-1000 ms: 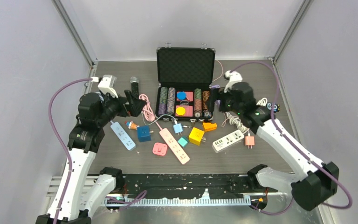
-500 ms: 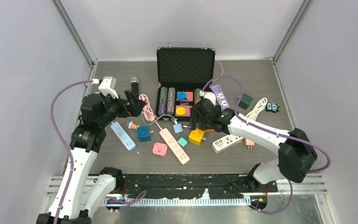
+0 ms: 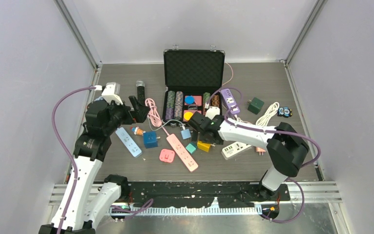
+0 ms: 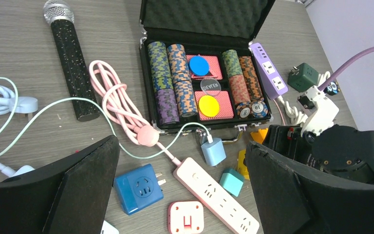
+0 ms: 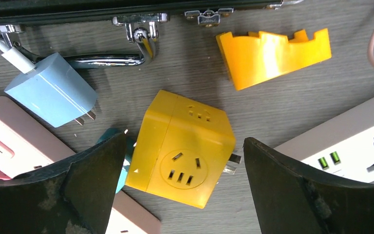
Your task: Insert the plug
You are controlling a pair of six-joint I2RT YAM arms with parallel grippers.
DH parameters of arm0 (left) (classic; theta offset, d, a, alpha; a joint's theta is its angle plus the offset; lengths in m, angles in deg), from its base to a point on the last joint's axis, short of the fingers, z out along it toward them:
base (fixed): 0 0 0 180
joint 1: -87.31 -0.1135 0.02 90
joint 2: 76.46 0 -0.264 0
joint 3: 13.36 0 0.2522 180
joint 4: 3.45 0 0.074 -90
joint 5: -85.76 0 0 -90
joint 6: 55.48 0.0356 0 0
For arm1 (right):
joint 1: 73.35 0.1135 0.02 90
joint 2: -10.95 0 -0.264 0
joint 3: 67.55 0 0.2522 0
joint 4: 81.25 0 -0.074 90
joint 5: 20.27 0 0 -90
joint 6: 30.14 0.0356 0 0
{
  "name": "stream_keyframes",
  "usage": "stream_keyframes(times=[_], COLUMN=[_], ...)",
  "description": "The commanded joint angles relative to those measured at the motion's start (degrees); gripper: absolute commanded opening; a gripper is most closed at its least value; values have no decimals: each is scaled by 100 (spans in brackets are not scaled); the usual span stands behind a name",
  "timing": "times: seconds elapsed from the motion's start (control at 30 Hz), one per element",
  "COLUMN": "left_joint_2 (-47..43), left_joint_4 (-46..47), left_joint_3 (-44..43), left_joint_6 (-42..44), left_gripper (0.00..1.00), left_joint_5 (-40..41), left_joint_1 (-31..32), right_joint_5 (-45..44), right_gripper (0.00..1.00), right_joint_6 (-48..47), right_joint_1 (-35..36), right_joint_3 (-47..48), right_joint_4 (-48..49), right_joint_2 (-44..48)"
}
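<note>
A yellow cube adapter (image 5: 182, 148) lies on the table, socket face up, with its metal prongs pointing right. My right gripper (image 5: 185, 146) hangs open just above it, one finger (image 5: 92, 185) on its left and the other on its right, neither touching it. In the top view the right gripper (image 3: 202, 137) covers part of the yellow cube (image 3: 204, 146). A pink power strip (image 3: 182, 152) lies just left of the cube. My left gripper (image 4: 181, 146) is open and empty, raised over the table's left side (image 3: 139, 108), looking down at the pink power strip (image 4: 219, 195).
Near the cube lie a light-blue charger (image 5: 53, 95), a teal cube (image 4: 231, 181), an orange piece (image 5: 272, 53) and a white strip (image 3: 238, 147). A blue cube (image 3: 150, 139), a pink square socket (image 3: 167, 155), a pale-blue strip (image 3: 128, 141) and a microphone (image 3: 140, 90) lie left. An open chip case (image 3: 193, 68) stands behind.
My right arm has swung from the back right to the left and forward, coming down over the yellow cube. The left arm has hardly moved.
</note>
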Motion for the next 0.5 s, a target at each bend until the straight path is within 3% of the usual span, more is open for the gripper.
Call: stream_keyframes(times=[0.0, 0.17, 0.33, 0.47], left_joint_2=[-133, -154, -162, -200], left_joint_4=[51, 9, -17, -19], left_joint_3=[74, 112, 140, 164], left_joint_6=[-37, -43, -55, -64], left_gripper=[100, 100, 100, 100], left_joint_5=[199, 256, 278, 273], left_joint_1=[-31, -31, -27, -30], right_joint_5=[-451, -372, -385, -366], right_gripper=[94, 84, 58, 47], right_joint_6=[885, 952, 892, 849], right_joint_1=[97, 99, 99, 100], right_joint_3=[462, 382, 221, 165], right_joint_4=[-665, -616, -366, -263], right_joint_2=[-206, -185, 10, 108])
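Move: The yellow plug already sits between the open right fingers, its middle level with the hand point and about 1 cm lower. From it the light-blue charger is some 7 cm left and 3 cm farther out, the teal cube 5 cm left and 2 cm nearer, the orange piece 5 cm right and 4 cm farther out, and the white power strip 11 cm right and 2 cm back. From the left hand, the yellow plug lies about 22 cm right, 3 cm back and 24 cm below. Close the right gripper on the yellow plug where it stands, pinching its left and right sides until the plug's body stops the fingers, still over halfway open. As you begin, ease the hand back barely half a centimetre and turn the wrist about 5 degrees clockwise, then hold it there without lifting. ##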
